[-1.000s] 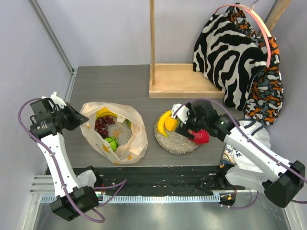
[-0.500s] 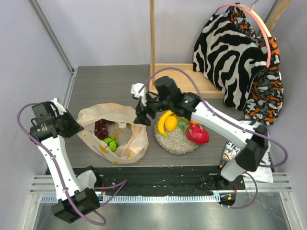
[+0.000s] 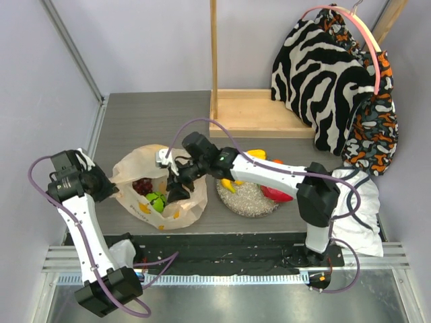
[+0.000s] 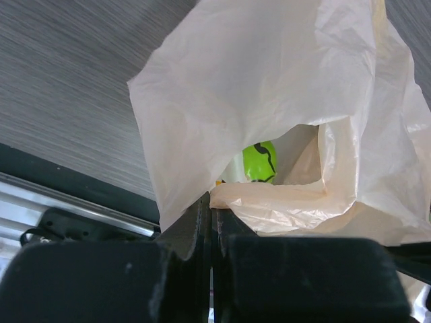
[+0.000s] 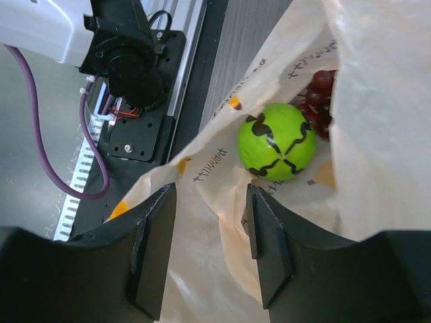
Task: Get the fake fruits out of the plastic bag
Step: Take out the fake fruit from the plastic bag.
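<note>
The plastic bag (image 3: 183,169) lies open at the table's left. My left gripper (image 3: 102,186) is shut on its left rim, and the left wrist view shows the film (image 4: 269,74) pinched between the fingers. Inside lie a green toy watermelon and a dark grape bunch (image 3: 142,185) (image 5: 320,99). My right gripper (image 3: 177,191) (image 5: 209,225) hangs open in the bag's mouth, above the near wall (image 5: 202,171) and just short of the watermelon. Bananas (image 3: 232,183), a yellow pepper (image 3: 256,154) and a red fruit (image 3: 277,194) rest on the grey plate (image 3: 250,199).
A wooden frame (image 3: 256,116) stands at the back. Zebra-patterned cloth (image 3: 323,74) hangs at the back right, and white cloth (image 3: 360,208) lies at the right edge. A black rail (image 3: 222,252) runs along the table's near edge.
My right arm has swung left from the plate, where the red fruit now lies, into the bag's mouth, and its jaws have narrowed. My left gripper kept its hold and shifted slightly.
</note>
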Robot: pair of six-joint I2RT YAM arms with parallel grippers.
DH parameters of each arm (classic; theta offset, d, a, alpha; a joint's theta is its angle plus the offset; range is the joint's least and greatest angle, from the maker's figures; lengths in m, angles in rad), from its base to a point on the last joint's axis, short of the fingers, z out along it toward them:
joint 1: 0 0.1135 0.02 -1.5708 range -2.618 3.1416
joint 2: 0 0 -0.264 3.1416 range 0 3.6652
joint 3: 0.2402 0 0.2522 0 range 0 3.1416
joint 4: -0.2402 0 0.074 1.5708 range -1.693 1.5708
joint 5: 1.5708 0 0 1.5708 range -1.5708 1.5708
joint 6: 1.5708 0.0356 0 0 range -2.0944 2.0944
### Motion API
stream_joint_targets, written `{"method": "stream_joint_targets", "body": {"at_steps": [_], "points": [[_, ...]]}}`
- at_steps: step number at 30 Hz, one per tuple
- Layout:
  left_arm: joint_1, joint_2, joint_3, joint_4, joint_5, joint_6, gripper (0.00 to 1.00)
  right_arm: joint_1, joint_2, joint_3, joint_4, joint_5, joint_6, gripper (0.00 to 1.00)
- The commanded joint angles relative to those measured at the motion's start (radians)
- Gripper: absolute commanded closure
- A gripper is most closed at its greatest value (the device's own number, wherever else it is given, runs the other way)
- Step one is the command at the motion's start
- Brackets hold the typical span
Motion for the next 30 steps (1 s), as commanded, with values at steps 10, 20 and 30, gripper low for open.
{"method": "stream_joint_targets", "body": {"at_steps": [10, 20, 30], "points": [[0.008, -0.055, -0.016, 0.051, 0.146, -0.048, 1.0, 0.065, 0.221, 0.102, 0.202, 0.261, 0.228, 0.38], [-0.001, -0.073, -0.013, 0.032, 0.161, -0.039, 1.0, 0.065, 0.293, 0.128, 0.242, 0.369, 0.341, 0.33], [-0.003, -0.075, -0.01, 0.038, 0.178, -0.04, 1.0, 0.126, 0.362, 0.142, 0.22, 0.413, 0.305, 0.0]]}}
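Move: The green fruit lies inside the open plastic bag, about 10 cm to the right hand's left, some 4 cm farther out and roughly 14 cm below. The grapes are beside it, about 16 cm left and 10 cm ahead of the right hand, at much the same depth. The bag corner is about 22 cm left of the right hand, level in reach and height. From the left hand, the green fruit is some 12 cm right, 3 cm ahead and 14 cm below. Towards the green fruit, the right hand sinks about 11 cm into the bag's mouth while working some 6 cm left; it edges back slightly, then forward, and swings roughly 20 degrees clockwise. Its half-open fingers spread to full width, mostly near the end. The left hand keeps its pinch on the bag corner and eases about 2.5 cm to the right. ##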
